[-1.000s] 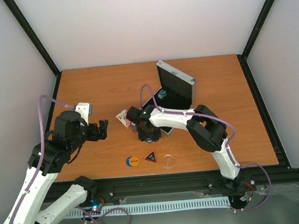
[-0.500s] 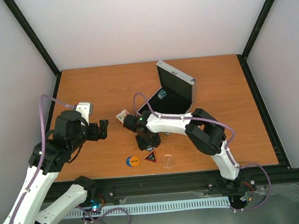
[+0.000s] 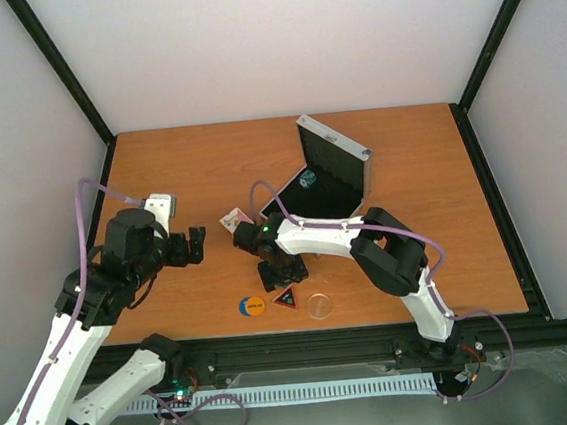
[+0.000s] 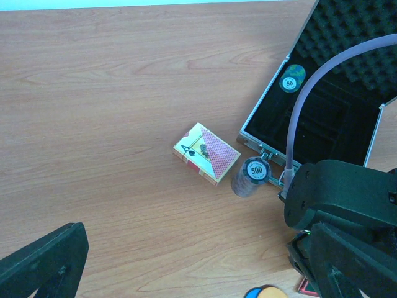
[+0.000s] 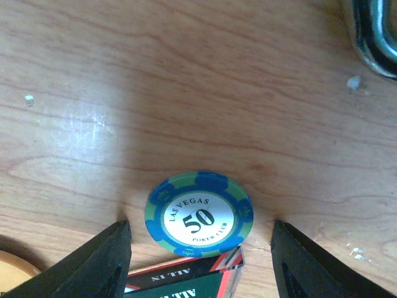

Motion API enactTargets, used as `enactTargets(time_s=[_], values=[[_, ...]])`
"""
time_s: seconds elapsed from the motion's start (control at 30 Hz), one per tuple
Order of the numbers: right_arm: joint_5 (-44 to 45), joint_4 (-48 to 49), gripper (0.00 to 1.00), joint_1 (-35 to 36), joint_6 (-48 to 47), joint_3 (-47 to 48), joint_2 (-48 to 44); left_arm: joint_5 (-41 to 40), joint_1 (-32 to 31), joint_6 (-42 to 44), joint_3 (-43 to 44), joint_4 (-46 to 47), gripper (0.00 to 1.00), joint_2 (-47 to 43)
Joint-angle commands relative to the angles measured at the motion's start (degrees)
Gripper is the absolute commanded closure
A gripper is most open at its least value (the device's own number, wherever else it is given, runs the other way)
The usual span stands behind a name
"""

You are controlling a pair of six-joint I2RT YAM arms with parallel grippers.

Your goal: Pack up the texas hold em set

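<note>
The silver case (image 3: 336,153) stands open at the back, black-lined, with one chip (image 3: 307,178) stack inside. In the right wrist view a blue-green 50 chip (image 5: 199,214) lies flat on the wood between the spread fingers of my right gripper (image 5: 200,228), which touch nothing. The black-red triangle (image 5: 180,280) lies just below the chip and the orange disc (image 5: 11,270) is at the corner. The left wrist view shows the card pack (image 4: 206,153) beside a 500 chip stack (image 4: 250,175). My left gripper (image 3: 192,247) hovers open, left of the pack.
A clear disc (image 3: 320,305) lies right of the triangle (image 3: 285,297) near the table's front edge. The case's metal handle (image 5: 375,37) shows at the right wrist view's top right. My right arm (image 4: 347,217) fills the lower right of the left wrist view.
My right gripper has moved from beside the case toward the front edge, down near the triangle, and its jaws have spread. The left arm has not moved.
</note>
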Motion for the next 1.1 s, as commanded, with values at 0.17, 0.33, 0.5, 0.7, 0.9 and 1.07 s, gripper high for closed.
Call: enactTargets(time_s=[0.17,0.33,0.5,0.7,0.9,1.07], values=[[1.21,-0.97,0.39,-0.41,-2.66,0.97,1.68,-0.69,0.26,0.62,0.1,1.36,0.0,1.35],[1.48,-0.78,0.42,-1.14,-3.72,1.83,2.32,-1.07,0.25,0.76,0.4,1.55,0.0,1.88],[1.28,-0.71,0.5,-1.58,-4.67,2.26,2.68,-1.34,0.26,0.4,0.69,1.99,0.0,2.53],[0.92,-0.7,0.66,-1.61,-5.36,2.31,2.87,-1.81,0.26,0.17,0.99,2.23,0.0,3.07],[2.34,-1.58,0.75,-1.69,-5.87,2.93,1.9,-2.22,0.26,-0.3,0.59,2.51,0.0,3.11],[3.54,-2.39,0.75,-1.91,-5.91,3.31,0.21,-2.41,0.26,-0.83,-0.37,2.53,0.0,2.72]])
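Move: The 50 chip lies flat almost exactly under the right hand point, between the spread fingertips and about 1 cm below it. From that hand, the triangular plaque is some 4 cm back and level sideways, the orange chips about 5 cm back and 7 cm left, the case handle roughly 8 cm ahead and 7 cm right. From the waiting left hand the 50 chip is about 18 cm right, 3 cm back and 27 cm below. Forward by about 1.5 cm, just above the table and away from the triangular plaque, goes the right hand, pointing straight down and rising about half a centimetre late on. Its fingers narrow from nearly two-thirds open to a quarter open, one tip coming over the 50 chip's face and the other to its right rim; a firm pinch can't be made out. ##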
